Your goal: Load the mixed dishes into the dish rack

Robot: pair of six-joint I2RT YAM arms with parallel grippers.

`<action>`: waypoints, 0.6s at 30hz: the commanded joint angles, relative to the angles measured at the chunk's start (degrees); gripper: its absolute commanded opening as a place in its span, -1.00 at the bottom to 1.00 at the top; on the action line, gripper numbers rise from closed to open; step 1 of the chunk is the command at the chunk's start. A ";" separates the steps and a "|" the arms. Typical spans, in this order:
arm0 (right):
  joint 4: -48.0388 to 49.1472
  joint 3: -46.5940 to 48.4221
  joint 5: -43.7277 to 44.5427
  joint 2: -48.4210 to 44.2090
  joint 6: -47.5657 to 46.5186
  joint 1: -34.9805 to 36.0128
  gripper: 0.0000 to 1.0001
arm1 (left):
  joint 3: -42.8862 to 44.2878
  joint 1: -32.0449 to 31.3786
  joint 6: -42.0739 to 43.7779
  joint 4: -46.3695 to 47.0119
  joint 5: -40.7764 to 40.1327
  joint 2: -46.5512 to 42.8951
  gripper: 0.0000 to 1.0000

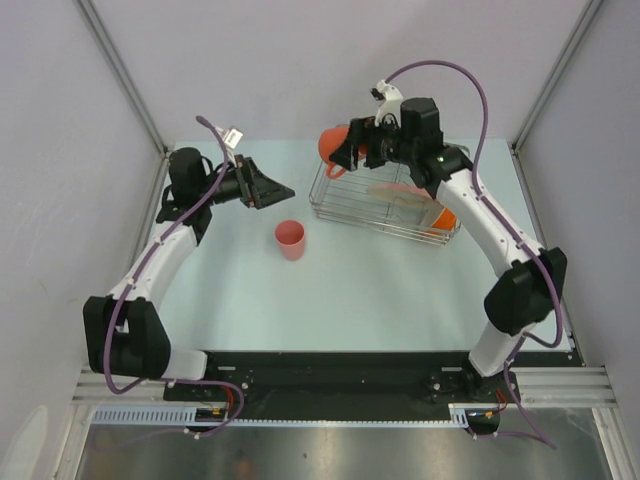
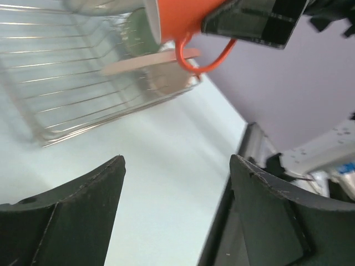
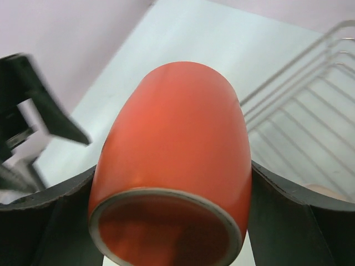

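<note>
The orange mug (image 1: 332, 145) (image 3: 172, 149) hangs above the left end of the dish rack (image 1: 380, 222). My right gripper (image 1: 345, 155) (image 3: 166, 188) is shut on it, a finger on each side and the mug's base toward the wrist camera. The left wrist view shows the mug (image 2: 177, 19) with its handle hanging down over the rack (image 2: 72, 72). My left gripper (image 1: 280, 192) (image 2: 177, 160) stands open and empty left of the rack, above the table. A small pink cup (image 1: 290, 240) stands upright on the table just below it. A pinkish plate (image 1: 400, 200) (image 2: 150, 61) lies in the rack.
An orange-coloured thing (image 1: 445, 218) sits at the rack's right end, partly hidden under the right arm. The enclosure's walls and metal posts (image 1: 150, 120) close in the table at the back and sides. The rack's wires (image 3: 310, 100) lie to the right of the mug.
</note>
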 commanded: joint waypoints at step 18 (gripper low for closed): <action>-12.96 24.83 16.60 16.66 -7.67 -1.33 -1.00 | 28.97 -7.13 22.79 -12.69 -28.74 31.20 0.57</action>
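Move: Some 14 cm ahead of the right hand, about 5 cm to its right and 28 cm lower is the dish rack's empty left bay, where the held orange mug is bound. From that hand the pink plate is roughly 7 cm ahead and 15 cm right; the pink cup, 4 cm back and 12 cm left. The rack's left rail lies about 23 cm ahead of the left hand, 9 cm right and 24 cm below; the pink cup, 3 cm ahead, 1 cm right and 25 cm below. Sinking about 10 cm while reaching some 8 cm forward, the right hand brings the still-gripped orange mug towards the rack's left end, fingers tipping down and swinging a little clockwise, then all but stops. The left hand sweeps about 15 cm forward and 10 cm down towards the rack's left rail, fingers staying open, tipping down and turning some 15 degrees counter-clockwise. ##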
